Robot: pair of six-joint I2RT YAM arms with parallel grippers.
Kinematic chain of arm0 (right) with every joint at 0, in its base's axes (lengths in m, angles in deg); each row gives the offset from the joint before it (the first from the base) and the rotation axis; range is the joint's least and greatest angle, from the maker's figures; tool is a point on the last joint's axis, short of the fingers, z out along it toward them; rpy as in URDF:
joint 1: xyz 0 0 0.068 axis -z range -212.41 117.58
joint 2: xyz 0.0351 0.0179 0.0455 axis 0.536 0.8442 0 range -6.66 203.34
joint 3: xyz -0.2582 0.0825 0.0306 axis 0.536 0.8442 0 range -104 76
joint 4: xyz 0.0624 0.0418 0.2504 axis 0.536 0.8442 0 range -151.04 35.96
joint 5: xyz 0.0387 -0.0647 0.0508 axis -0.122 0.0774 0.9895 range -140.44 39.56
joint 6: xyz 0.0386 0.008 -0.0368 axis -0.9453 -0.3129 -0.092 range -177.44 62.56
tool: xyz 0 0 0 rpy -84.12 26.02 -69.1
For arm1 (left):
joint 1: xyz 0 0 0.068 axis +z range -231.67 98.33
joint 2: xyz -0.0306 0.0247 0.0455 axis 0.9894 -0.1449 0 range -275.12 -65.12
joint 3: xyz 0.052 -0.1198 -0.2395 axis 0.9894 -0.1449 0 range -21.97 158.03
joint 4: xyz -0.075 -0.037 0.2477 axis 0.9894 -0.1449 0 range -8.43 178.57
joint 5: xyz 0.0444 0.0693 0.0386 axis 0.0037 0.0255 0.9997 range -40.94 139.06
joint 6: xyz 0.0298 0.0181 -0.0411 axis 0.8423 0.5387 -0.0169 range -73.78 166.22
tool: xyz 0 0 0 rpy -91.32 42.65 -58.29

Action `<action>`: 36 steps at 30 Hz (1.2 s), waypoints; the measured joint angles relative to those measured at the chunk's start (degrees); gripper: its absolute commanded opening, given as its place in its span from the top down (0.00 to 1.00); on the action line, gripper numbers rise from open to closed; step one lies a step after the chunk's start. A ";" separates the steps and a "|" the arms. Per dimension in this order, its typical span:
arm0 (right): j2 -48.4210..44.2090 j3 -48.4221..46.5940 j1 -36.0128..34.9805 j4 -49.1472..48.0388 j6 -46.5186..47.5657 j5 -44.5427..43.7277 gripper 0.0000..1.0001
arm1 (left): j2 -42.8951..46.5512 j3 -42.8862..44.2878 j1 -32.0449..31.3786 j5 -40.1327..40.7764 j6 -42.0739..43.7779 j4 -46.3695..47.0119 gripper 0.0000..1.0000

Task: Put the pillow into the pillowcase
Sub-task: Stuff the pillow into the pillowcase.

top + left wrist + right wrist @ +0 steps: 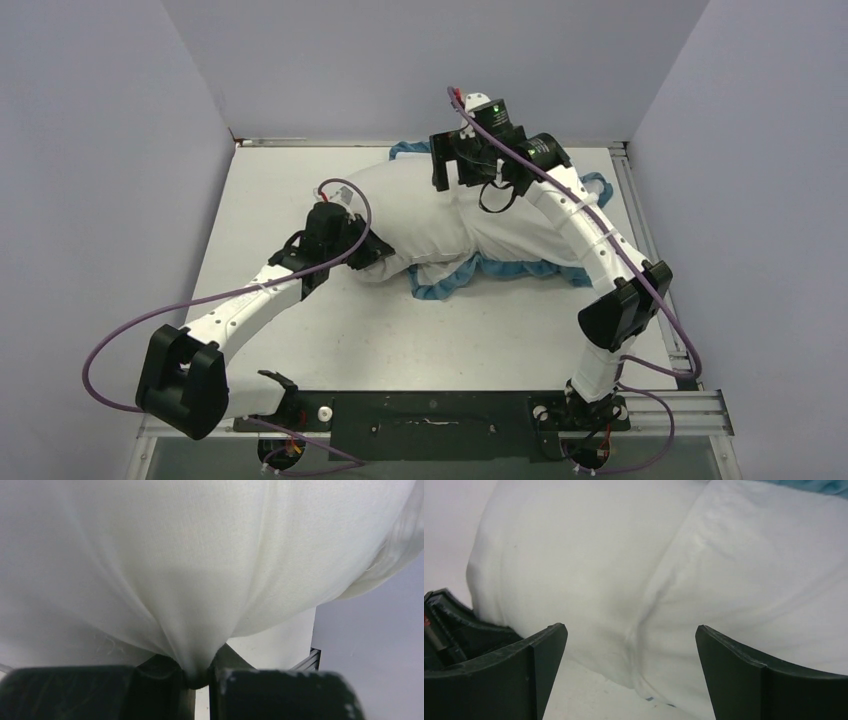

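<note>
The plump white pillow (440,215) lies across the middle of the table. Under and around it spreads the pillowcase (455,282), with its blue ruffled edge showing along the front, the back left and the right. My left gripper (375,250) is at the pillow's left end, shut on a pinch of its white fabric (200,630) that bunches between the jaws of the gripper (200,677). My right gripper (468,178) hovers over the pillow's back middle, open wide with nothing between its fingers (631,630). Below it a crease (644,610) runs across the white fabric.
Grey walls close the table (300,190) on the left, back and right. A metal rail (645,230) runs along the right edge. The right arm arches over the pillow's right half. Purple cables loop off both arms.
</note>
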 measured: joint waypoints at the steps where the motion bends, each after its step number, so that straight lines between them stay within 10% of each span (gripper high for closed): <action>1: -0.09 -1.03 0.22 0.22 0.37 -2.32 0.00 | 0.00 -0.02 -0.13 -0.07 0.00 0.02 1.00; 12: 10.29 -11.04 3.89 1.44 2.84 -13.31 0.12 | 0.00 -0.07 -0.79 -0.17 0.04 0.04 1.00; 22: 18.36 -13.73 5.46 2.97 0.72 -6.01 0.02 | 0.02 -0.50 -1.03 -0.17 0.02 0.02 1.00; 24: 17.03 -13.03 5.49 2.71 0.13 -5.18 0.16 | 0.02 -0.50 -1.05 -0.22 0.02 0.07 1.00; 29: 16.44 -12.39 5.49 3.17 -0.11 -4.70 0.92 | -0.04 -0.50 -1.18 -0.46 0.07 0.15 1.00; 36: 16.90 -15.47 6.91 6.16 -0.79 1.77 0.95 | -0.11 -0.17 -1.40 -0.44 0.07 -0.04 1.00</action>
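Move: Ahead of the right hand by about 8 cm, 2 cm to its right and 7 cm below lies the pillowcase edge crossing the puffed-up pillow. The near blue trim lies roughly 12 cm back, 3 cm left and 23 cm below; the pillow corner gripped by the left hand is some 6 cm back, 10 cm left and 12 cm lower. From the left hand, that edge is around 14 cm ahead, 13 cm right and 5 cm higher. Reaching forward about 9 cm and a little right, the open right hand first lifts slightly, then plunges some 11 cm onto the pillowcase edge, turning about 10 degrees clockwise. It eases up and back a couple of centimetres as its fingers shut and pinch the white cloth edge; the left hand keeps its pinch on the pillow corner, almost still. ##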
